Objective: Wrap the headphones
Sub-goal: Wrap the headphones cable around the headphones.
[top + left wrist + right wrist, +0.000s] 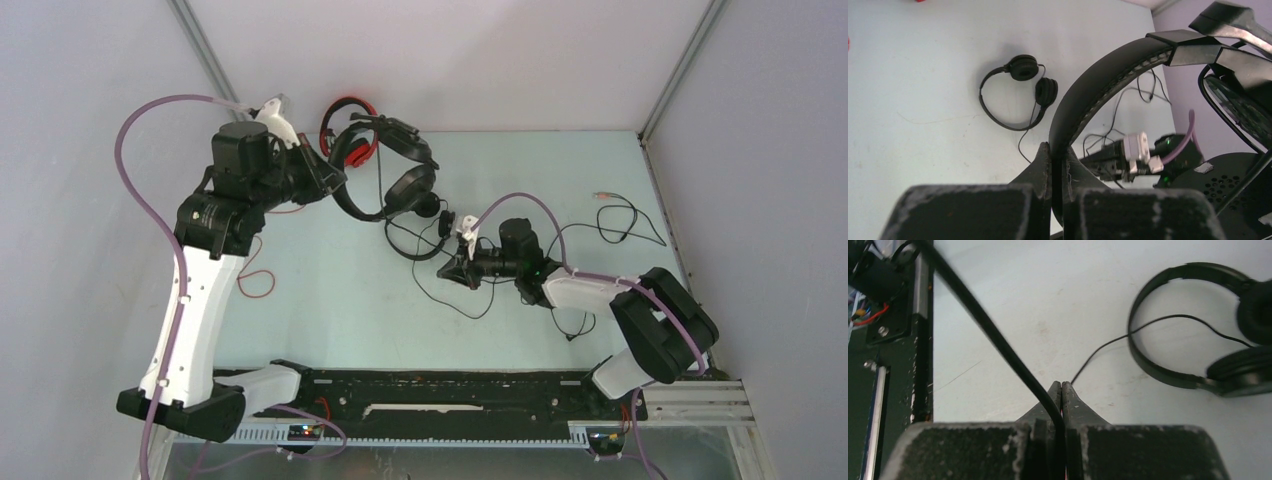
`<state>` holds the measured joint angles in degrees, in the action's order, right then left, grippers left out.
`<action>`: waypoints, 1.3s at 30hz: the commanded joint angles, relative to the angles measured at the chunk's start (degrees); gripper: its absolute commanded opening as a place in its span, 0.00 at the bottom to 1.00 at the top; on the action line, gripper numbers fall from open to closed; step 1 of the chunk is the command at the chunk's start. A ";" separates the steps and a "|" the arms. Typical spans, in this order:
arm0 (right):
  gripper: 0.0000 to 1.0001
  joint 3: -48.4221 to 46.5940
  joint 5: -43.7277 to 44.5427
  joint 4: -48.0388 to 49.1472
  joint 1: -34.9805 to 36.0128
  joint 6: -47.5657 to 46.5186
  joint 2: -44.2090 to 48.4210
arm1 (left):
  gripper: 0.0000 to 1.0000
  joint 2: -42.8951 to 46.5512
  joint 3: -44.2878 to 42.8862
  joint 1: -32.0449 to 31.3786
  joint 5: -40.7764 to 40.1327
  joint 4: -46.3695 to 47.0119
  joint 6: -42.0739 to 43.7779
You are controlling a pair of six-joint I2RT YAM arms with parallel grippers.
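My left gripper [327, 181] [1057, 151] is shut on the headband of a large black headset [392, 172] [1108, 75] and holds it above the table at the back. Behind that headset, red headphones [350, 140] lean near the back wall. A smaller black headset [418, 236] [1018, 92] [1193, 325] lies flat on the table between the arms. Just beside it, my right gripper [447, 270] [1061, 386] hangs low over the table, shut on a thin black cable [993, 330] that runs up and away from its fingers.
Loose black cable [620, 218] with a plug end [602, 197] lies at the back right. A red cable loop [256, 281] lies by the left arm. A black rail [450, 385] [918, 340] runs along the near edge. Grey walls close in three sides.
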<state>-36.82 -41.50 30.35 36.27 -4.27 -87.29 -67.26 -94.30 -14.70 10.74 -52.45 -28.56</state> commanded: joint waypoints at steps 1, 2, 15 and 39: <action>0.00 -0.85 3.72 3.44 -4.16 5.44 2.32 | 0.00 -0.15 -3.48 0.28 11.42 -0.25 6.24; 0.00 -1.56 3.94 2.81 -5.23 6.44 2.29 | 0.00 -0.36 -3.40 0.28 12.35 -1.33 7.39; 0.00 -12.65 3.83 -9.39 -12.46 12.31 3.44 | 0.00 2.34 4.64 -3.72 19.70 -1.67 18.14; 0.00 -28.31 -17.80 -33.26 -15.71 34.09 13.45 | 0.00 3.59 16.82 -21.79 -10.44 1.91 51.98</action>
<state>-61.78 -56.42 -6.57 22.09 22.52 -76.55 -65.23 -80.40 -34.20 6.09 -49.43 13.80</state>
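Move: My left hand already holds the black headphones by the headband, their middle about 8 cm to its right and 2 cm ahead, roughly level. The cable pinched in my right hand is some 19 cm right, 4 cm back and 26 cm below the left. From my right hand, the black headphones are 11 cm left, 6 cm ahead and 26 cm up; the small headphones lie on the table 7 cm left, 12 cm ahead, 10 cm below. Keeping the cable pinched, I swing my right hand forward about 8 cm and a little right, then up some 15 cm while drawing it back beside the headphones, tipping it as it rises. My left hand keeps its headband grip, goes down, right and back towards the cable hand, and turns clockwise about 35 degrees, then rolls with its left side rising. ##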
